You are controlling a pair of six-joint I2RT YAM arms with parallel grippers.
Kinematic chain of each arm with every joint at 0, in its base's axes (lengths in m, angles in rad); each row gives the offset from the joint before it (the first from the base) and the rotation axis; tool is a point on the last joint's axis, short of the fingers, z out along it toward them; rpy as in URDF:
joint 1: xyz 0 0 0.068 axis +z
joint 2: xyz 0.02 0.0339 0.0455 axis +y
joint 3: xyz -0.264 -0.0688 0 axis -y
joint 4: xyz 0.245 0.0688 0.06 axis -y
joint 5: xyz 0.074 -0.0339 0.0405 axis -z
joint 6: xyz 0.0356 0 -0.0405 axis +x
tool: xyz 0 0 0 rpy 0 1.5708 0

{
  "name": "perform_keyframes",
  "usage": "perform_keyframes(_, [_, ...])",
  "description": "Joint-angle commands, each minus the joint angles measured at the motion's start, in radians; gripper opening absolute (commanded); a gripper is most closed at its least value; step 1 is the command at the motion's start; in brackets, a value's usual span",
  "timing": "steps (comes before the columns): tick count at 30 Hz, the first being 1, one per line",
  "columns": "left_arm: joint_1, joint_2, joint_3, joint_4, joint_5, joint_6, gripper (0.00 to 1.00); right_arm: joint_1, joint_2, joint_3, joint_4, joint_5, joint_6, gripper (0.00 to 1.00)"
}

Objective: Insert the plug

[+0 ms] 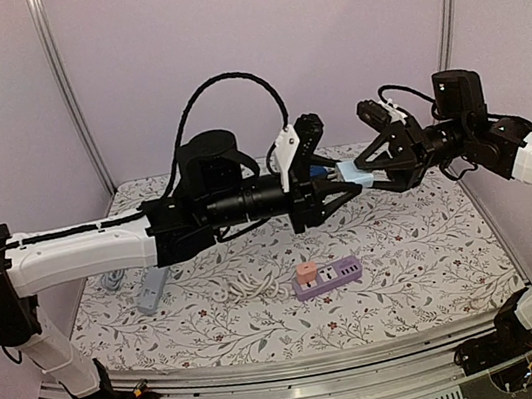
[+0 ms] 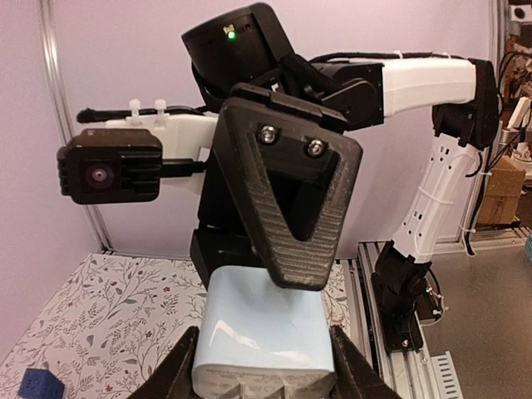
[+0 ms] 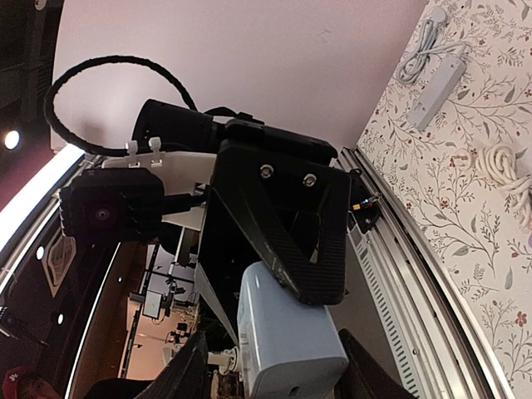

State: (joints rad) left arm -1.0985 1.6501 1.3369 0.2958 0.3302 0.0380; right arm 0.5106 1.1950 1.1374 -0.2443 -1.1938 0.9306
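Note:
A light blue plug (image 1: 353, 175) hangs in mid-air between both arms, high over the table. My left gripper (image 1: 335, 188) is shut on it, and in the left wrist view both fingers press the sides of the plug (image 2: 262, 332). My right gripper (image 1: 372, 179) faces it from the right, turned crosswise, jaws around the same plug (image 3: 291, 337). One right finger (image 3: 366, 366) lies against the plug. A narrow gap shows at the other finger (image 3: 187, 370). The purple power strip (image 1: 327, 278) lies on the floral table below, an orange piece (image 1: 305, 272) plugged into its left end.
A coiled white cable (image 1: 249, 285) lies left of the purple strip. A grey power strip (image 1: 152, 290) rests under the left arm, seen also as the strip (image 3: 436, 83) in the right wrist view. A small blue block (image 2: 40, 386) sits on the cloth.

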Motion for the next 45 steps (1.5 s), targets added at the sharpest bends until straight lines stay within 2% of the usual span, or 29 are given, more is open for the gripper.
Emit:
perform_keyframes(1, [0.011, 0.023, 0.028, 0.023, 0.009, 0.014, 0.0, 0.006, 0.014, -0.002, 0.014, -0.028, 0.001, 0.48])
perform_keyframes(11, [0.015, 0.019, 0.012, 0.022, 0.011, 0.022, 0.0, 0.005, 0.03, 0.005, 0.008, -0.044, -0.007, 0.33])
perform_keyframes(15, [0.017, 0.022, 0.011, 0.014, 0.002, 0.022, 0.01, 0.006, 0.037, 0.005, 0.009, -0.056, -0.013, 0.19])
perform_keyframes(17, [0.017, 0.024, 0.014, 0.007, -0.008, 0.021, 0.13, 0.006, 0.041, 0.005, 0.008, -0.061, -0.015, 0.06])
perform_keyframes(18, [0.018, 0.025, 0.016, 0.002, -0.013, 0.018, 0.29, 0.006, 0.043, 0.007, 0.006, -0.062, -0.018, 0.0])
perform_keyframes(19, [0.018, 0.025, 0.016, -0.001, -0.02, 0.015, 0.47, 0.006, 0.043, 0.008, 0.003, -0.061, -0.022, 0.0])
perform_keyframes(21, [0.019, 0.021, 0.012, -0.006, -0.034, 0.012, 0.73, 0.005, 0.042, 0.01, -0.008, -0.06, -0.031, 0.0])
perform_keyframes(25, [0.017, -0.009, -0.015, -0.008, -0.073, 0.016, 0.98, 0.005, 0.048, 0.031, -0.078, -0.041, -0.081, 0.0])
perform_keyframes(30, [0.017, -0.065, -0.064, -0.051, -0.113, 0.02, 0.99, 0.005, 0.069, 0.072, -0.207, 0.039, -0.219, 0.0])
perform_keyframes(36, [0.017, -0.16, -0.169, -0.067, -0.182, -0.011, 0.99, 0.005, 0.105, 0.153, -0.372, 0.204, -0.413, 0.0])
perform_keyframes(45, [0.017, -0.247, -0.206, -0.238, -0.301, -0.033, 0.99, 0.003, 0.101, 0.175, -0.418, 0.31, -0.646, 0.0])
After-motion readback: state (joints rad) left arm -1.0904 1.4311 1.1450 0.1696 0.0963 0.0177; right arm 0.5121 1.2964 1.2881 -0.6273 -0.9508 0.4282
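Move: The light blue plug hangs in the air between the grippers: still in the left fingers, its middle about 2 cm to the right of the left hand point, and about 2 cm to the left of the right hand point, at their height. From the right hand, the purple power strip lies on the table some 9 cm ahead, 4 cm left and roughly 36 cm below; the pink plug standing in its left end is about 10 cm ahead, 9 cm left and 33 cm down. Close the right fingers on the blue plug while the left keeps its grip, then open the left gripper wide and draw it off to the left, about 6 cm, sinking a little and turning some 15 degrees counter-clockwise. With the plug pinched, take the right hand down and forward, roughly 4 cm each, tipping its fingers downward and rolling the wrist. ##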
